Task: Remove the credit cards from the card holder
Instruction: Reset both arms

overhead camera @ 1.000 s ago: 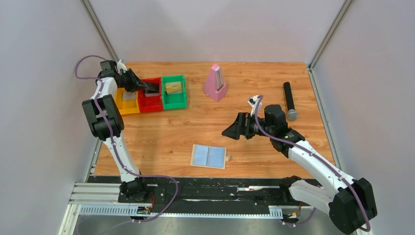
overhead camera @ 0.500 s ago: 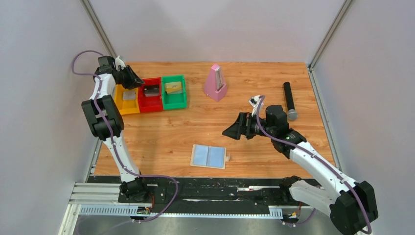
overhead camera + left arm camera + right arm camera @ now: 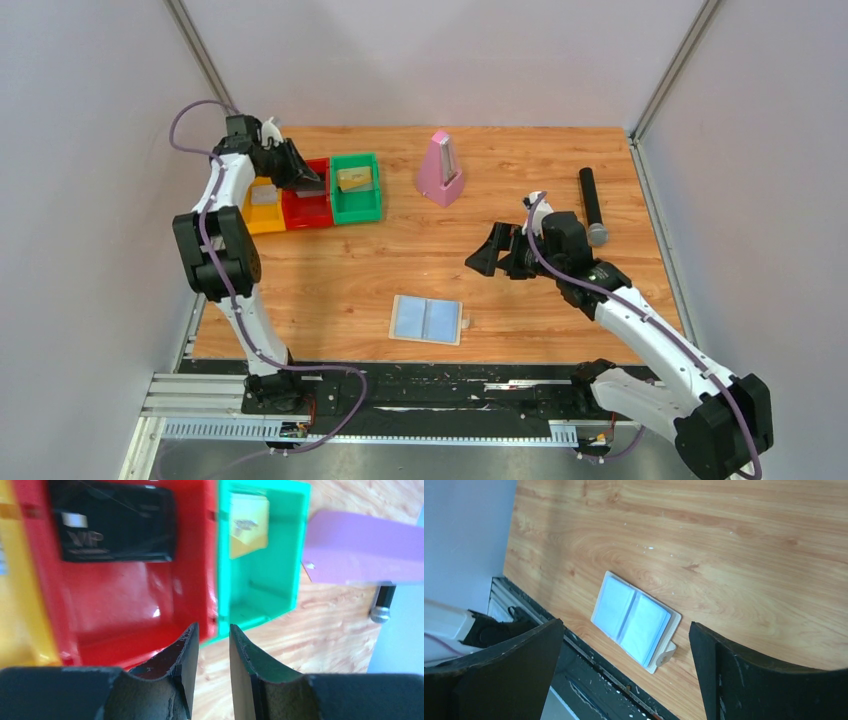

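The card holder (image 3: 427,319) lies spread open near the table's front edge, cream rim and two pale blue panels up; it also shows in the right wrist view, card holder (image 3: 636,620). A dark grey-black credit card (image 3: 117,522) lies in the red bin (image 3: 125,615). A yellow-gold credit card (image 3: 247,522) leans in the green bin (image 3: 265,590). My left gripper (image 3: 213,635) hovers at the red bin's near corner, its jaws a narrow gap apart with nothing between them. My right gripper (image 3: 482,255) hangs wide open and empty, above and to the right of the holder.
A yellow bin (image 3: 262,215) with a small grey item stands left of the red bin (image 3: 305,208) and green bin (image 3: 357,205). A pink metronome (image 3: 440,170) stands at the back middle. A black microphone (image 3: 592,207) lies at the right. Black rails run along the front edge.
My left gripper drew back left off the red bin, leaving the dark card there, then swung right again to that bin. My right gripper shifted slightly right and away from the holder.
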You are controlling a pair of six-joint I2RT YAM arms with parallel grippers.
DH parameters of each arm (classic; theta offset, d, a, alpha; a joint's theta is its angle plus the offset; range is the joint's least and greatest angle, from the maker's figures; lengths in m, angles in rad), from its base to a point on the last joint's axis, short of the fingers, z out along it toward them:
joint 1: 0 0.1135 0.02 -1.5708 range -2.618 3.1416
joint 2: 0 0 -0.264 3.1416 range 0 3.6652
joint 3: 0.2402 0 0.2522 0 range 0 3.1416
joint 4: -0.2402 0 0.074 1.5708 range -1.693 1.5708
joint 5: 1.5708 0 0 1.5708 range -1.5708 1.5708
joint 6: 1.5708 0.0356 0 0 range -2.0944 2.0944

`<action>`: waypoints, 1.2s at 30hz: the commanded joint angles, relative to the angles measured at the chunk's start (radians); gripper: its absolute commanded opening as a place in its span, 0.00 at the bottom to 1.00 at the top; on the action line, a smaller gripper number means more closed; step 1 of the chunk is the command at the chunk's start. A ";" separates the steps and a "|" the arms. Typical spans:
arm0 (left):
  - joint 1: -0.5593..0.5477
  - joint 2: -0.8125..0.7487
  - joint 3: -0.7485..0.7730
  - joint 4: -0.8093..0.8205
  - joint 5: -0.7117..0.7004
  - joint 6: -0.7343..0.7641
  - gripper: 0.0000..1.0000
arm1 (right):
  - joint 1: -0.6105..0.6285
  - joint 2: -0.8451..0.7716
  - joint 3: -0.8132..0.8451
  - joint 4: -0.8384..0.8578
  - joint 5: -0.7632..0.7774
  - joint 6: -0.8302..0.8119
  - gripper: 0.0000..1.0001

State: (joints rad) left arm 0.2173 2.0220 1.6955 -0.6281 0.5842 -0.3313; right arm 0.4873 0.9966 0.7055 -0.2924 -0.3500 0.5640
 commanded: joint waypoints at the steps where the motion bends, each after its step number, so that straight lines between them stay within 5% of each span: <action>1: -0.094 -0.232 -0.073 0.008 -0.026 0.031 0.37 | -0.003 -0.039 0.104 -0.112 0.151 0.007 1.00; 8: -0.279 -0.524 -0.340 0.101 -0.071 -0.022 0.42 | -0.003 -0.094 0.157 -0.210 0.225 0.004 1.00; 16: -0.370 -0.844 -0.495 0.043 -0.083 -0.005 0.62 | -0.004 -0.197 0.133 -0.217 0.263 -0.015 1.00; 18: -0.371 -0.909 -0.519 0.010 -0.084 0.010 0.76 | -0.003 -0.219 0.123 -0.217 0.268 -0.013 1.00; 22: -0.371 -1.046 -0.582 -0.038 -0.069 0.019 0.80 | -0.004 -0.271 0.099 -0.215 0.273 0.018 1.00; 24: -0.371 -1.102 -0.629 -0.029 -0.052 0.003 0.97 | -0.003 -0.294 0.083 -0.211 0.270 0.031 1.00; 36: -0.371 -1.264 -0.846 0.048 -0.016 -0.072 1.00 | -0.003 -0.353 0.029 -0.196 0.260 0.076 1.00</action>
State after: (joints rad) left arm -0.1520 0.7795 0.8566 -0.6289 0.5491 -0.3851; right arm 0.4873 0.6571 0.7345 -0.5190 -0.0952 0.6163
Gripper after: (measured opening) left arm 0.997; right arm 0.998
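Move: Neither hand holds or goes for anything. The card holder, empty, lies about 27 cm back and 26 cm to the right of the left hand, roughly 13 cm lower; from the right hand it is some 11 cm to the left, about level, and 16 cm below. The left hand is still over the bins: the red one's middle about 5 cm ahead and 2 cm left of it, the green one's 6 cm ahead and 10 cm right, both some 11 cm below. Back, right and up, the left hand sweeps off the bins, roughly 27 cm back and 14 cm right, climbing some 15 cm before sinking 5 to stop up and left of the card holder; its fingers tip up and swing clockwise, spreading from part-open to fully open. The empty right hand, still wide open, shifts right, away from the holder, and rises, turning slightly clockwise. ##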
